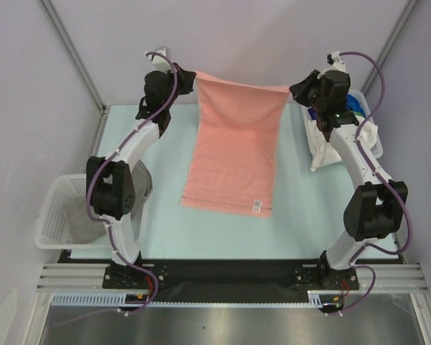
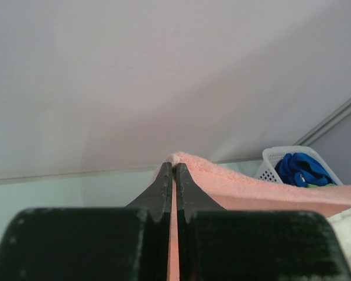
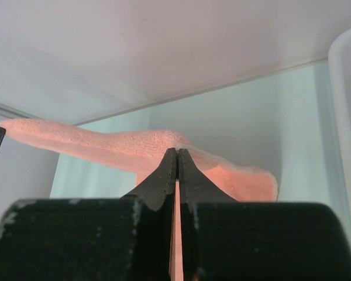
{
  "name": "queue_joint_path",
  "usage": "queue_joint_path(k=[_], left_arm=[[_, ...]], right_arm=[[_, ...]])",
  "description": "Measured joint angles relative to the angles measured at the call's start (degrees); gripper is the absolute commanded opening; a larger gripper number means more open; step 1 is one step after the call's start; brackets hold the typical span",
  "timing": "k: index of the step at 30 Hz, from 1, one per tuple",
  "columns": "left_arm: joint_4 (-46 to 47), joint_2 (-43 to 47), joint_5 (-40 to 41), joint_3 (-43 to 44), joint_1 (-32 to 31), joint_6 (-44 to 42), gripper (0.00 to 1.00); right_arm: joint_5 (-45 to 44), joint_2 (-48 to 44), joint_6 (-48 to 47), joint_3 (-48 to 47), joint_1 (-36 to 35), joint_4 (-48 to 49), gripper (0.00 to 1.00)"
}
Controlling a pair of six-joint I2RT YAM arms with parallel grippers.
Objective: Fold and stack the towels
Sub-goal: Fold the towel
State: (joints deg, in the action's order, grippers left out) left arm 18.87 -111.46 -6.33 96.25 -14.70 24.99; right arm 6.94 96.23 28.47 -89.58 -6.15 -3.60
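Note:
A salmon pink towel (image 1: 233, 147) hangs stretched between my two grippers at the back of the table, its lower hem with a small white tag (image 1: 258, 205) resting toward the front. My left gripper (image 1: 188, 75) is shut on the towel's far left corner (image 2: 176, 159). My right gripper (image 1: 296, 89) is shut on the far right corner (image 3: 178, 151). In the right wrist view the pink towel (image 3: 105, 146) runs off leftward. A blue towel (image 2: 301, 168) lies in the right basket, and a white towel (image 1: 327, 147) droops over that basket's side. A grey towel (image 1: 93, 223) sits in the left basket.
A white lattice basket (image 1: 57, 215) stands at the table's left edge beside the left arm. Another white basket (image 1: 373, 136) stands at the right edge behind the right arm. Grey walls close in the back and sides.

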Motion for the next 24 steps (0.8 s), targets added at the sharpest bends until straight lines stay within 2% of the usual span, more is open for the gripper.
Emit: queue_joint_path(k=[8,24], left_arm=[[2.05,4.28,0.02,-7.41,0.00,0.44,0.00],[3.37,11.47,0.13,-15.02,0.37,0.94,0.00]], right_arm=[[0.04,-4.11,0.87,5.60,-0.17,0.66,0.00],[-1.57,-11.02,1.33,11.32,-2.80,0.70,0.00]])
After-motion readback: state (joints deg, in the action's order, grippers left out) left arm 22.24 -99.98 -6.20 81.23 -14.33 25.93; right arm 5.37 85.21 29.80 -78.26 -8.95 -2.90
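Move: Both hands hold the pink towel's far corners in the air, roughly 20 cm above the table, with its near edge still flat. From the left hand, the middle of the near edge is about 36 cm back and 10 cm right; the gray towel is 36 cm back, 26 cm left. From the right hand, the near edge's middle is about 31 cm back and 21 cm left, the label 31 cm back and 12 cm left, the right basket 3 cm back, 19 cm right. Still pinching the pink towel's two far corners in shut fingers, both hands draw that edge back towards the near edge, about 5 cm, together and near level. Each dips a centimetre or so and comes up again on the way, easing slightly left late on; the wrists hardly turn. ##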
